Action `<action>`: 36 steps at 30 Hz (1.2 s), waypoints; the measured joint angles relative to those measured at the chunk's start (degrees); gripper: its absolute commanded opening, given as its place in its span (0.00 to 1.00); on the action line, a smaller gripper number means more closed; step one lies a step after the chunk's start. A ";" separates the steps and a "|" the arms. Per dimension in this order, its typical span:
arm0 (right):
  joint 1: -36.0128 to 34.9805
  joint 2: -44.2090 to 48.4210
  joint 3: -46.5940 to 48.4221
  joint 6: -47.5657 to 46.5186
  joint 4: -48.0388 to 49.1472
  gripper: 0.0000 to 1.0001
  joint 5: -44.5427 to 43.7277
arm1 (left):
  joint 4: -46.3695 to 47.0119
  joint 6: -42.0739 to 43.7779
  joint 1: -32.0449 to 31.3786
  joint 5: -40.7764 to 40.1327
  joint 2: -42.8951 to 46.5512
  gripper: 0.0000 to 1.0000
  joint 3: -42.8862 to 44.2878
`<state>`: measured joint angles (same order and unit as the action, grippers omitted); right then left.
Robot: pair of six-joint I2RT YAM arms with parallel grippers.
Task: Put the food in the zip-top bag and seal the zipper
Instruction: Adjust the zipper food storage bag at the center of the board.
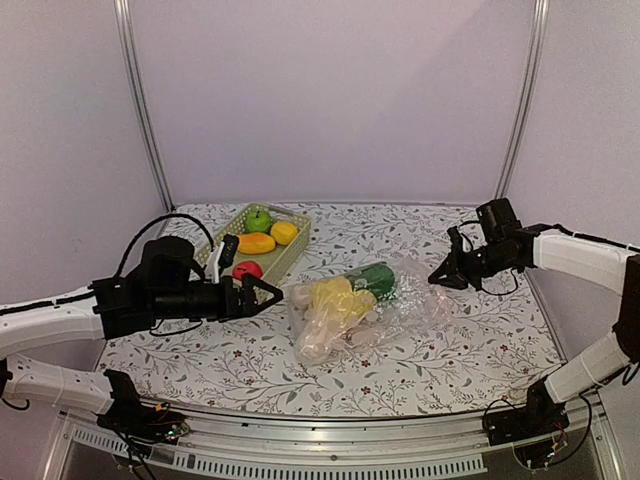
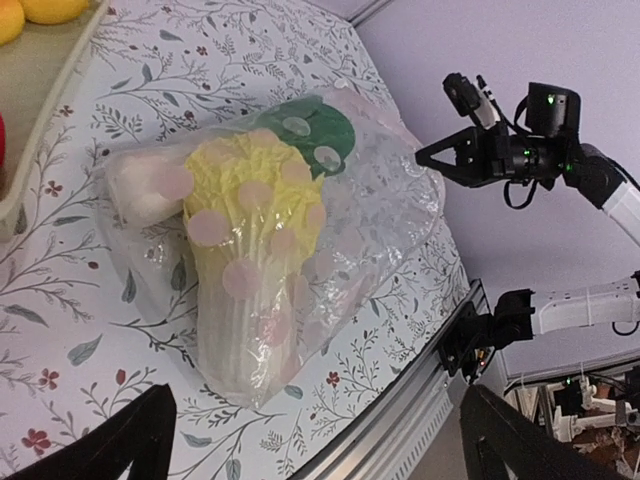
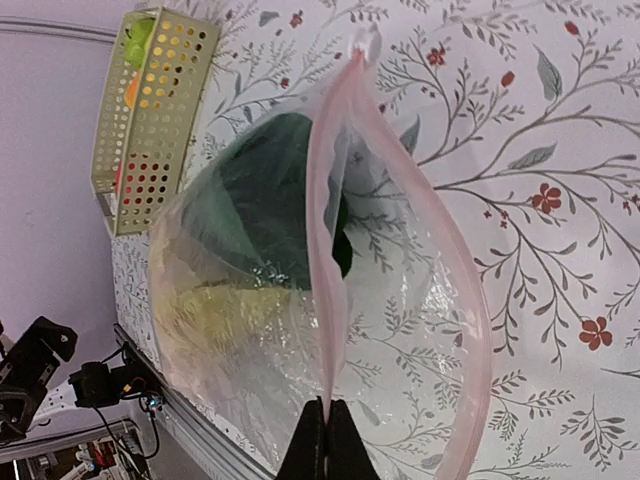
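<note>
The clear zip-top bag (image 1: 365, 305) lies mid-table with the yellow-white cabbage (image 1: 335, 298) and the dark green vegetable (image 1: 376, 279) inside. Its mouth faces right and gapes in the right wrist view. There my right gripper (image 3: 328, 408) is shut on the pink zipper (image 3: 325, 250), whose other half (image 3: 470, 320) curves away; the white slider tab (image 3: 366, 42) sits at the far end. My left gripper (image 1: 252, 275) hovers open beside the bag's left end, near the basket. In the left wrist view its fingers (image 2: 110, 440) stand wide apart before the bag (image 2: 300, 230), holding nothing.
The pale green basket (image 1: 228, 232) at the back left holds a green apple (image 1: 259, 220), two yellow fruits (image 1: 257, 243) and a red fruit (image 1: 247, 269). The table's metal front rail (image 1: 330, 440) runs just below the bag. Walls enclose the back and sides.
</note>
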<state>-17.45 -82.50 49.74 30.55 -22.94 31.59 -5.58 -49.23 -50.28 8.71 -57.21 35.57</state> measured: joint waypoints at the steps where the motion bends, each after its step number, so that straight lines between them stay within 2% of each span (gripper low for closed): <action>1: 0.00 1.66 3.04 -0.48 -3.37 0.00 -0.31 | -0.44 0.13 0.46 0.35 0.37 1.00 0.44; 8: 0.00 9.38 29.16 -5.29 -19.23 0.00 -3.82 | -3.56 1.97 3.13 2.43 2.14 1.00 4.22; 13: -0.13 10.54 40.68 -8.39 -27.80 0.00 -5.03 | -4.26 2.69 3.67 3.61 2.62 0.99 4.87; 17: -1.99 9.60 40.92 -9.51 -30.67 0.00 -7.50 | -4.79 2.69 3.69 4.42 2.62 1.00 4.87; 22: -8.59 6.82 31.23 -8.04 -28.96 0.00 -10.80 | -4.09 2.14 3.69 5.38 2.93 1.00 3.91; 26: -16.65 2.40 25.75 -4.74 -25.77 0.00 -13.27 | -3.04 1.05 3.72 6.16 3.37 0.99 1.79; 31: -26.91 -3.28 25.86 -0.26 -19.85 0.00 -15.96 | -1.38 -0.72 3.72 6.27 3.96 0.99 -1.09; 36: -36.17 -11.98 31.63 3.02 -16.17 0.00 -20.11 | 2.58 -3.52 3.72 5.60 4.28 1.00 -4.17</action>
<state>-53.63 -94.48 81.36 33.56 -39.11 11.49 -3.01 -52.75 -46.57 14.31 -52.93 31.40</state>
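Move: The right gripper is already shut on the zipper edge at the bag's open mouth. From it the board's centre, where the yellow food in the bag now lies, is about 19 cm left, 4 cm back and 6 cm lower. The green food is some 12 cm left and 2 cm ahead, the basket about 35 cm left and 13 cm ahead. From the open left gripper, the yellow food lies roughly 11 cm right, 6 cm ahead and 13 cm down. Keep the right fingers shut on the zipper edge and hoist the bag's mouth fast, about 26 cm straight up, tipping the fingertips upward. Then sink some 19 cm while swinging roughly 20 cm left and drawing a little back, over the board's centre towards the left gripper, turning counter-clockwise. Let the open left gripper bob up about 4 cm and back down, touching nothing. ##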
